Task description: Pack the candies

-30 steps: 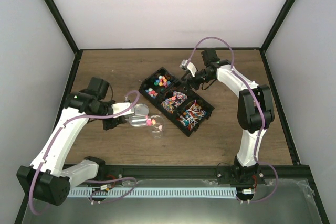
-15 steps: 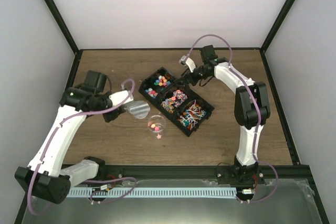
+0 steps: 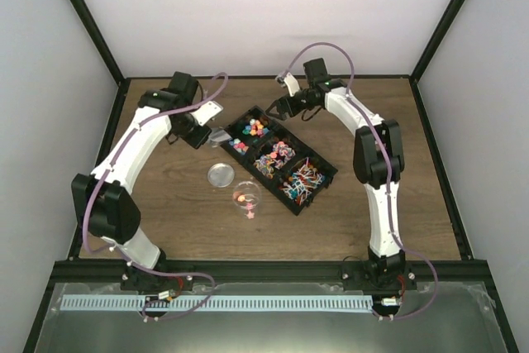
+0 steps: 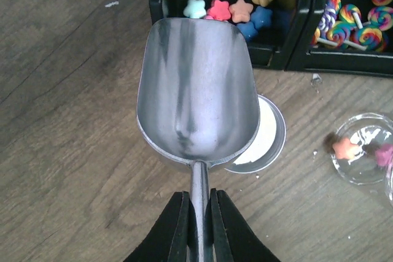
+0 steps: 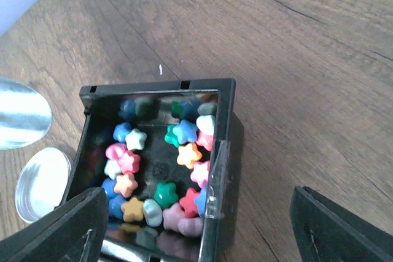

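Observation:
My left gripper [image 4: 199, 216] is shut on the thin handle of an empty metal scoop [image 4: 196, 84], whose lip reaches the near wall of the tray's star compartment. In the top view the left gripper [image 3: 207, 128] and scoop [image 3: 221, 135] sit left of the black tray [image 3: 324, 173]. Star candies [image 5: 184, 154] fill that compartment, and lollipops [image 4: 356, 4] lie in another. The clear jar [image 3: 246, 196] stands in front of the tray with a few candies inside. My right gripper [image 5: 202, 228] is open wide, straddling the star compartment's right wall and holding nothing.
The jar's round metal lid [image 3: 220, 174] lies flat on the wood, partly under the scoop in the left wrist view. One loose star candy [image 3: 250, 214] rests on the table just in front of the jar. The black frame posts bound the table's back corners.
The left arm has swung the scoop from the jar back up to the star compartment. The right gripper has shifted left over the tray's far end and narrowed slightly.

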### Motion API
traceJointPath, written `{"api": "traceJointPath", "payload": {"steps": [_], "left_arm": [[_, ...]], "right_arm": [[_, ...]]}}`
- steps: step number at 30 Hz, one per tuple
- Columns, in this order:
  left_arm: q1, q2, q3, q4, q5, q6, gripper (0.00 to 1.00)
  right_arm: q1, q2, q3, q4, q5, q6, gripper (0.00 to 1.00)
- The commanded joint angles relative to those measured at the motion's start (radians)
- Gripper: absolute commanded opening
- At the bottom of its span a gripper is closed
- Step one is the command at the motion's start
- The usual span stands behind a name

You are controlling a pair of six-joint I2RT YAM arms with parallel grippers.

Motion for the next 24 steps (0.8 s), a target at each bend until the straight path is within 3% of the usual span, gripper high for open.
{"api": "traceJointPath", "payload": {"steps": [1, 12, 24], "left_arm": [[-0.035, 0.023, 0.031, 0.017, -0.027, -0.065, 0.04], [-0.098, 0.084, -0.041, 0.178, -0.002, -0.139, 0.04], [-0.124, 0.251, 0.041, 0.181, -0.088, -0.209, 0.04]], "right_arm": [[0.006, 0.058, 0.075, -0.001, -0.045, 0.103, 0.79], [0.013, 0.119, 0.074, 0.028, -0.065, 0.145, 0.56], [0.03, 0.152, 0.081, 0.023, -0.132, 0.158, 0.38]]}}
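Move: The star-candy compartment of the black box has its middle about 14 cm ahead of the left hand, 13 cm to its right and 14 cm below; that hand already holds the empty scoop. The round lid lies about 5 cm to its right and 1 cm back, and the open jar 8 cm back and 13 cm to the right. From the right hand, the box's far rim is 2 cm left, level fore and aft, and 5 cm below. The lollipop compartment is 11 cm back of that hand, neither left nor right. Towards the star candies the left arm lowers the still-gripped scoop about 7 cm while carrying it right and somewhat forward, from outside the box to over the compartment, its angle nearly unchanged. Meanwhile the box's far rim is straddled by the right hand, which sinks about 5 cm, slides slightly left, tilts some 10 degrees and narrows its wide-open fingers to under half, one each side of the wall. ##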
